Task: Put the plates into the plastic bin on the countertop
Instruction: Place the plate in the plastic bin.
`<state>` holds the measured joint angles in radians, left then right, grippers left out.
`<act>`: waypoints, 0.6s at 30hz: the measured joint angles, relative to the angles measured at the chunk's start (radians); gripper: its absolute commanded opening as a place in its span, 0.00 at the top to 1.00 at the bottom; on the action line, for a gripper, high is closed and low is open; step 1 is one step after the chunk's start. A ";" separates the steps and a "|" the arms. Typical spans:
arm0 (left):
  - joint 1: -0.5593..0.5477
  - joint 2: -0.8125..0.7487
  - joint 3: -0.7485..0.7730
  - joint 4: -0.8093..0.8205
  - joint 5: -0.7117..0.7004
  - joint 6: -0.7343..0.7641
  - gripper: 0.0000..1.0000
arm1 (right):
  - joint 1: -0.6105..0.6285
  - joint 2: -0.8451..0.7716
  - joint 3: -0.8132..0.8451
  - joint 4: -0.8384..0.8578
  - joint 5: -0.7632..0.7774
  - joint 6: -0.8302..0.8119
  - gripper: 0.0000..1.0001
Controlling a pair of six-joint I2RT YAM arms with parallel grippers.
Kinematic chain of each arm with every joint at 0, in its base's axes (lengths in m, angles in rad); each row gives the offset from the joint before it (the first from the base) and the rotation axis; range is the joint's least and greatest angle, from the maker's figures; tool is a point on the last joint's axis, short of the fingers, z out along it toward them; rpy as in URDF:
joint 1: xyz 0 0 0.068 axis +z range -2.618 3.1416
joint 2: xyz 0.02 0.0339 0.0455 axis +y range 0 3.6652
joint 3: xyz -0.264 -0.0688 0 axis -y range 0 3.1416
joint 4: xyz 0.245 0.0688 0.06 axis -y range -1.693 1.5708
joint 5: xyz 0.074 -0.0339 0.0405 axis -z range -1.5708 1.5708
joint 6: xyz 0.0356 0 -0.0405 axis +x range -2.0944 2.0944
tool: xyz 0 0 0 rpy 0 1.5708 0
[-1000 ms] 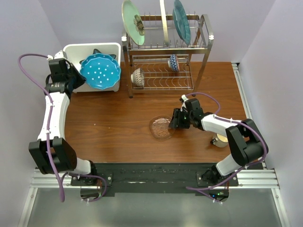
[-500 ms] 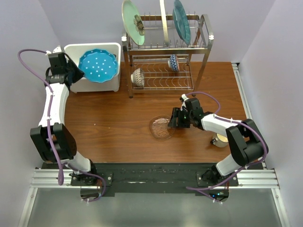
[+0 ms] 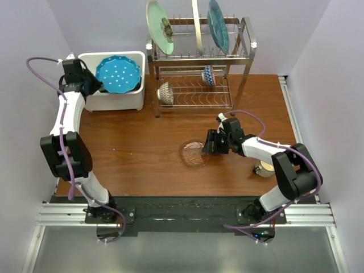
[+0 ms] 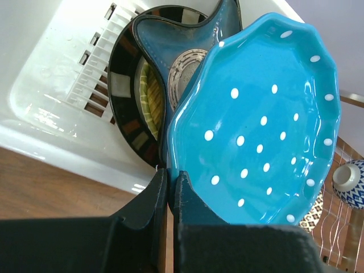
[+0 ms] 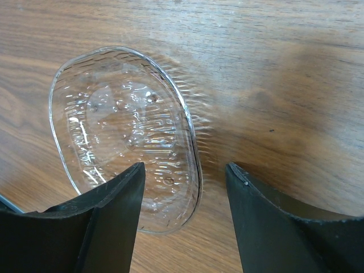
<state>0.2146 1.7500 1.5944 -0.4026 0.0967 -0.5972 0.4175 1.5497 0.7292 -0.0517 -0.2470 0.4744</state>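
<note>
My left gripper point(image 3: 94, 85) is shut on the near rim of a bright blue scalloped plate with white dots point(image 3: 118, 74), holding it tilted over the white plastic bin point(image 3: 122, 102). The left wrist view shows the left gripper point(image 4: 169, 176) pinching that dotted plate point(image 4: 261, 119). Below it in the bin point(image 4: 51, 68) lie a black-striped plate point(image 4: 128, 114) and a dark blue star-shaped plate point(image 4: 170, 45). My right gripper point(image 3: 206, 146) is open, low over the table. Its jaws point(image 5: 185, 166) straddle the right rim of a clear glass plate point(image 5: 122, 125) without touching it.
A two-tier steel rack point(image 3: 239, 57) stands behind the table's middle. Its top tier holds a pale green flower plate point(image 3: 159, 25), a thin edge-on plate point(image 3: 197, 25) and a teal plate point(image 3: 218, 25). Two patterned bowls point(image 3: 165, 92) point(image 3: 209, 74) sit on the lower tier. A small round object point(image 3: 263, 168) lies beside the right arm.
My left arm has carried the dotted plate back and further over the bin. The right gripper has stayed at the glass plate's rim.
</note>
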 measured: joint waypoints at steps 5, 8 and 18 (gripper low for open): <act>0.000 0.043 0.032 0.003 -0.001 -0.013 1.00 | 0.000 -0.002 0.000 -0.003 0.004 -0.001 0.37; 0.000 0.082 0.077 -0.003 0.000 -0.013 1.00 | 0.000 -0.003 0.000 -0.005 0.005 -0.002 0.37; 0.001 0.203 0.205 -0.008 -0.003 -0.021 1.00 | 0.000 -0.007 0.000 -0.013 0.020 -0.004 0.37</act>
<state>0.2157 1.9526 1.7996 -0.4103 0.0933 -0.6182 0.4175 1.5425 0.7288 -0.0643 -0.2272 0.4706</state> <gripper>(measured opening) 0.059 0.626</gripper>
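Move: The left hand already holds the blue dotted plate by its left edge. The bin's middle is some 11 cm ahead of this hand, almost level sideways and about 17 cm below. Inside, the black-rimmed plate sits about 10 cm ahead and 15 cm down, with the star plate roughly 12 cm ahead, 1 cm right. The patterned cup is some 20 cm right and 4 cm ahead. From the right hand, the bin is about 27 cm ahead, 35 cm left. Still pinching the dotted plate by its rim, the left hand carries it about 5 cm forward, past the bin's near wall and farther in over the stacked plates, sinking a centimetre or two on the way. The fingers stay shut and the wrist hardly turns. ##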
